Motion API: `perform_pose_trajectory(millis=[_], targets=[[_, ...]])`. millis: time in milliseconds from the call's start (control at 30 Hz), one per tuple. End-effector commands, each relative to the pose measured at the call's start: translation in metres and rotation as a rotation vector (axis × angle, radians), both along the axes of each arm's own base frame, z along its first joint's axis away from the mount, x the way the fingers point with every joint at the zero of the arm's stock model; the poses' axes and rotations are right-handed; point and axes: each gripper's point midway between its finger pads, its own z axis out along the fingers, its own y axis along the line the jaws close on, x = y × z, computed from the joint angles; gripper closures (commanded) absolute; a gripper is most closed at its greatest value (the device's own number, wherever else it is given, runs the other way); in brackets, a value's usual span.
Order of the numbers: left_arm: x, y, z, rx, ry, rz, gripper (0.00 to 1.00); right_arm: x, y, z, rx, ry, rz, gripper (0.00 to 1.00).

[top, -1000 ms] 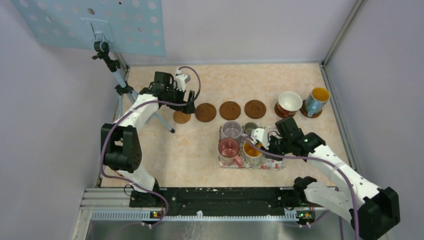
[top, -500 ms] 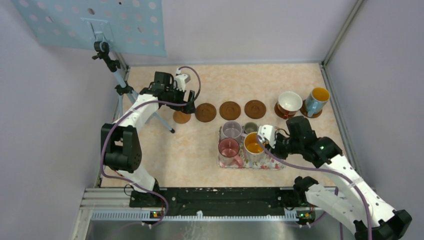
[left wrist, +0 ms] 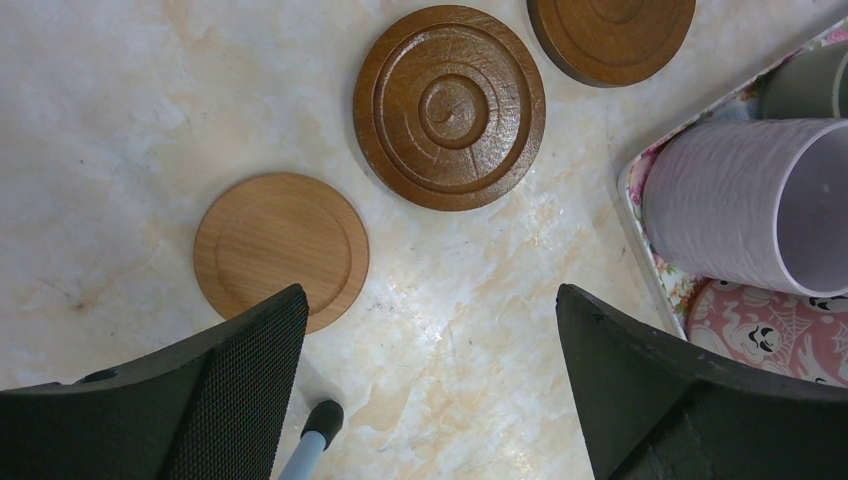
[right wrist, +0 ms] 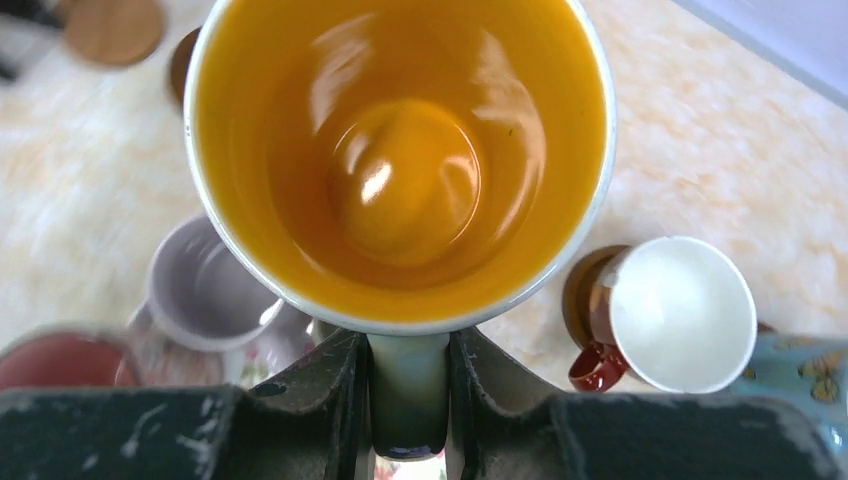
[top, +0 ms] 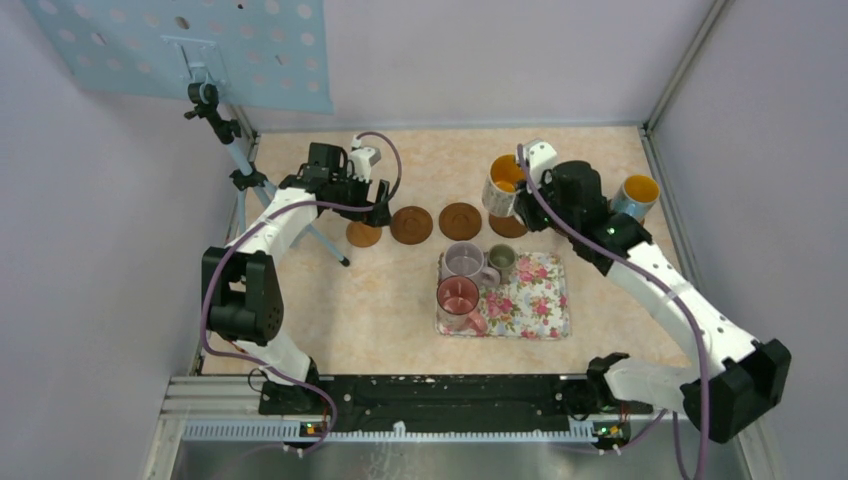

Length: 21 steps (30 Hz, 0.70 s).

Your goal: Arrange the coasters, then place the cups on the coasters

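Observation:
My right gripper (top: pixel 516 192) is shut on the handle of the white cup with orange inside (top: pixel 499 184), held above the table over the row's fourth coaster (top: pixel 509 228). In the right wrist view its fingers (right wrist: pixel 340 385) clamp the handle of that cup (right wrist: pixel 400 160). Three more coasters lie in the row: a light one (top: pixel 364 235) and two dark ones (top: pixel 411 224) (top: pixel 460 220). My left gripper (left wrist: pixel 430 300) hangs open just above the table beside the light coaster (left wrist: pixel 281 248). The wide white cup (right wrist: pixel 680 312) and the light blue cup (top: pixel 636 197) stand on coasters at the right.
The floral tray (top: pixel 535 300) carries the lavender cup (top: pixel 463 260), the small grey-green cup (top: pixel 501 257) and the pink cup (top: pixel 457 297). A tripod (top: pixel 235 150) with a blue perforated board stands at the back left, one foot (left wrist: pixel 322 420) close to my left fingers.
My right arm has lifted the white cup with orange inside off the tray and carried it back to the coaster row. The left arm has not moved.

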Motion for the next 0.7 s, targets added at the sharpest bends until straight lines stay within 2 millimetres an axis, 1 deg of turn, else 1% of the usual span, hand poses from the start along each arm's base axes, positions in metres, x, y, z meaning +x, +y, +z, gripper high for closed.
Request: perform_pose_trajectory(millis=[0,33,67,133,200,300,500,667], targets=[[0.014,-0.003,0.028,-0.026,-0.079,0.003,0.01,0.058,-0.023,0.081,0.245,-0.204,-0.415,1.0],[0.014,-0.003,0.029,-0.025,-0.081,0.003,0.01,0.064,-0.029,0.08,0.261,-0.197,-0.485,1.0],[0.015,-0.002,0.03,-0.02,-0.087,0.005,0.01,0.069,-0.034,0.076,0.264,-0.182,-0.548,1.0],[0.016,-0.001,0.031,-0.013,-0.094,0.004,0.01,0.078,-0.042,0.063,0.258,-0.145,-0.665,1.0],[0.015,-0.001,0.031,-0.012,-0.089,0.003,0.01,0.083,-0.046,0.048,0.253,-0.096,-0.745,1.0],[0.013,-0.001,0.03,-0.013,-0.087,0.006,0.01,0.087,-0.04,0.025,0.286,-0.03,-0.798,1.0],[0.016,0.003,0.035,0.008,-0.119,0.003,0.01,0.09,-0.025,-0.008,0.398,0.064,-0.839,1.0],[0.015,0.003,0.034,0.015,-0.12,-0.001,0.01,0.103,-0.023,-0.031,0.404,0.073,-0.909,1.0]])
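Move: The right hand holds the orange-lined cup by its handle, high over the table; the vacant dark coaster it is bound for lies about 10 cm ahead, hardly off to either side, and some 23 cm below. The next dark coaster lies roughly 12 cm to the left of that one, and the white cup stands 14 cm to its right. The small green cup is about 1 cm back and 2 cm left of the hand, 19 cm down. From the left hand the vacant coaster lies some 30 cm right, 2 cm ahead and 11 cm lower. Still pinching the handle, the right hand carries the orange-lined cup towards the vacant coaster: about 7 cm forward with a drift to the right at first, then mainly down, roughly 6 cm lower in all. The wrist swings some 50 degrees clockwise on the way, so the fingers end up pointing forward and down, and they keep their hold. ##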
